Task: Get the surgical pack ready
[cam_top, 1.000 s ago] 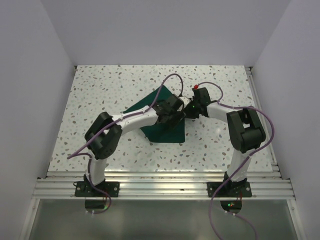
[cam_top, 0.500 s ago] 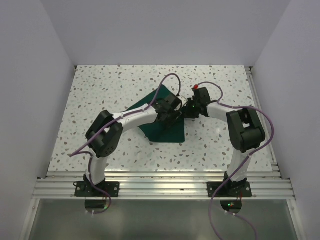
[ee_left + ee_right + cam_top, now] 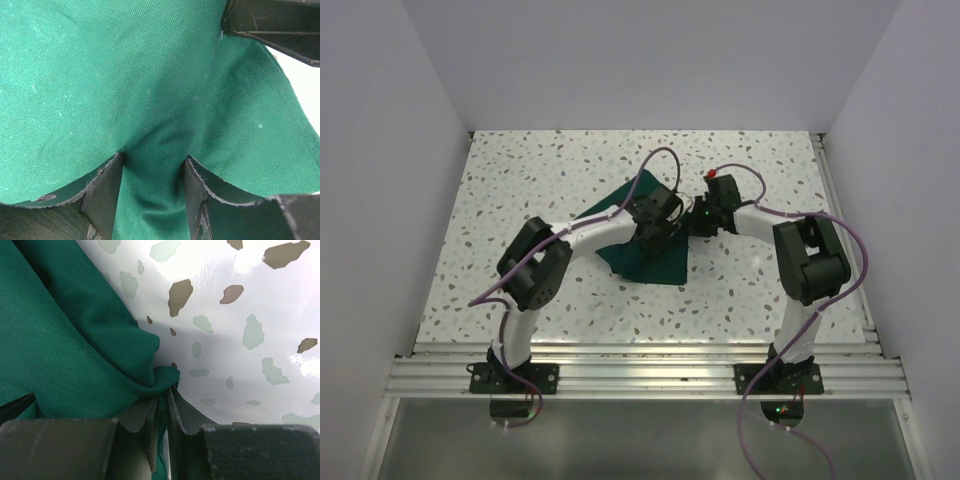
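Observation:
The surgical pack shows only as a dark green cloth [image 3: 662, 268] lying folded at the middle of the table. My left gripper [image 3: 658, 236] presses down onto the cloth [image 3: 125, 75]. Its fingers [image 3: 102, 195] stand apart, and a raised ridge of fabric fills the gap of the left gripper [image 3: 154, 158]. My right gripper [image 3: 693, 224] is at the cloth's right edge. In the wrist view the right gripper [image 3: 162, 392] is shut on a bunched corner of the cloth [image 3: 75, 340]. Anything wrapped inside the cloth is hidden.
The speckled white table [image 3: 520, 180] spreads around the cloth on all sides, and bare tabletop [image 3: 240, 300] lies right of the pinched corner. A black part of the right gripper [image 3: 280, 22] sits close above the left fingers. White walls enclose the table.
The left gripper's jaws have narrowed onto the fabric, and the left arm has shifted slightly down toward the cloth. The right gripper keeps its pinch in place.

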Available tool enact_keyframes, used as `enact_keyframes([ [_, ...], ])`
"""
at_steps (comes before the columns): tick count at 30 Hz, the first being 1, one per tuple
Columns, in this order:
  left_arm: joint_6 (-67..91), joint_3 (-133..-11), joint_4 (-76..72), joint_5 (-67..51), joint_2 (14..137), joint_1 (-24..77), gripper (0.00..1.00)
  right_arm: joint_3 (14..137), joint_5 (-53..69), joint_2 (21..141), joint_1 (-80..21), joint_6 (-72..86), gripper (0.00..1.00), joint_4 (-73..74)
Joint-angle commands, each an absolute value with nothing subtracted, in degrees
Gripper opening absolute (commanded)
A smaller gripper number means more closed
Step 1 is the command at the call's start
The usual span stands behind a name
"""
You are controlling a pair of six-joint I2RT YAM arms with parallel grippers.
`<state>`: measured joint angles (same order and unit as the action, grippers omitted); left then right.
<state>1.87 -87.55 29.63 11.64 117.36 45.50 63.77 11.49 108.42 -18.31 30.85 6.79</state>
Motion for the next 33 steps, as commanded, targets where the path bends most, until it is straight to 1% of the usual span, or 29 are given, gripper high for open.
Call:
enact_keyframes([
  [1, 1.6, -87.4, 28.9, 9.9, 115.5, 45.8, 0.54, 64.9, 11.1, 110.0, -18.3, 30.5, 0.15, 7.4],
  [6, 0.3, -86.8, 27.0, 7.6, 113.6, 46.8, 0.54, 65.0, 11.0, 110.1, -18.3, 30.5, 0.15, 7.6],
  [12, 0.3, -87.4, 28.0, 9.9, 114.9, 48.2, 0.53, 65.0, 11.1, 110.3, -18.4, 30.5, 0.15, 7.6],
  [13, 0.3, -87.1, 27.7, 10.0, 114.9, 48.1, 0.52, 65.0, 11.1, 110.3, -18.4, 30.5, 0.15, 7.5],
  [14, 0.3, -87.0, 27.7, 9.9, 115.1, 48.1, 0.42, 65.0, 11.1, 110.2, -18.3, 30.5, 0.15, 7.5],
  [15, 0.3, -87.0, 27.8, 9.9, 115.3, 48.1, 0.38, 65.0, 11.1, 110.2, -18.3, 30.5, 0.15, 7.5],
  [17, 0.3, -87.2, 27.9, 10.3, 115.9, 48.1, 0.35, 65.0, 11.1, 110.2, -18.3, 30.5, 0.15, 7.5],
  [22, 0.5, -88.1, 28.7, 9.1, 117.7, 48.0, 0.35, 65.0, 11.2, 110.2, -18.4, 30.6, 0.15, 7.5],
  [26, 1.0, -89.1, 29.4, 6.6, 119.9, 47.9, 0.39, 65.0, 11.2, 110.2, -18.3, 30.5, 0.15, 7.6],
  [30, 1.5, -89.3, 29.5, 4.0, 120.2, 47.0, 0.39, 64.9, 11.2, 110.1, -18.3, 30.5, 0.15, 7.6],
  [33, 1.7, -89.4, 29.6, 2.6, 120.4, 46.7, 0.27, 64.9, 11.2, 110.2, -18.3, 30.5, 0.15, 7.6],
])
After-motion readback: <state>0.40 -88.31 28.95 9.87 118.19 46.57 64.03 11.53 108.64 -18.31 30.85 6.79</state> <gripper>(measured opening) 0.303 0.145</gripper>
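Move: Between the left hand's half-open fingertips, about 1 cm below the hand point, stands a ridge of the green cloth. The right gripper, shut on the cloth's edge, is some 5 cm farther out and 7 cm to the left hand's right; the cloth's near right corner lies about 7 cm back and 5 cm right, roughly 3 cm lower. From the right hand, that ridge is some 5 cm back and 7 cm left, about level. Drawing the cloth sideways, the left hand eases about 1 cm right and 1 cm back with a slight rise, in towards the right gripper's side, then narrows its fingers around the ridge and settles almost 1 cm down, closing a little more. The right hand stays put, still pinching the cloth's edge. ##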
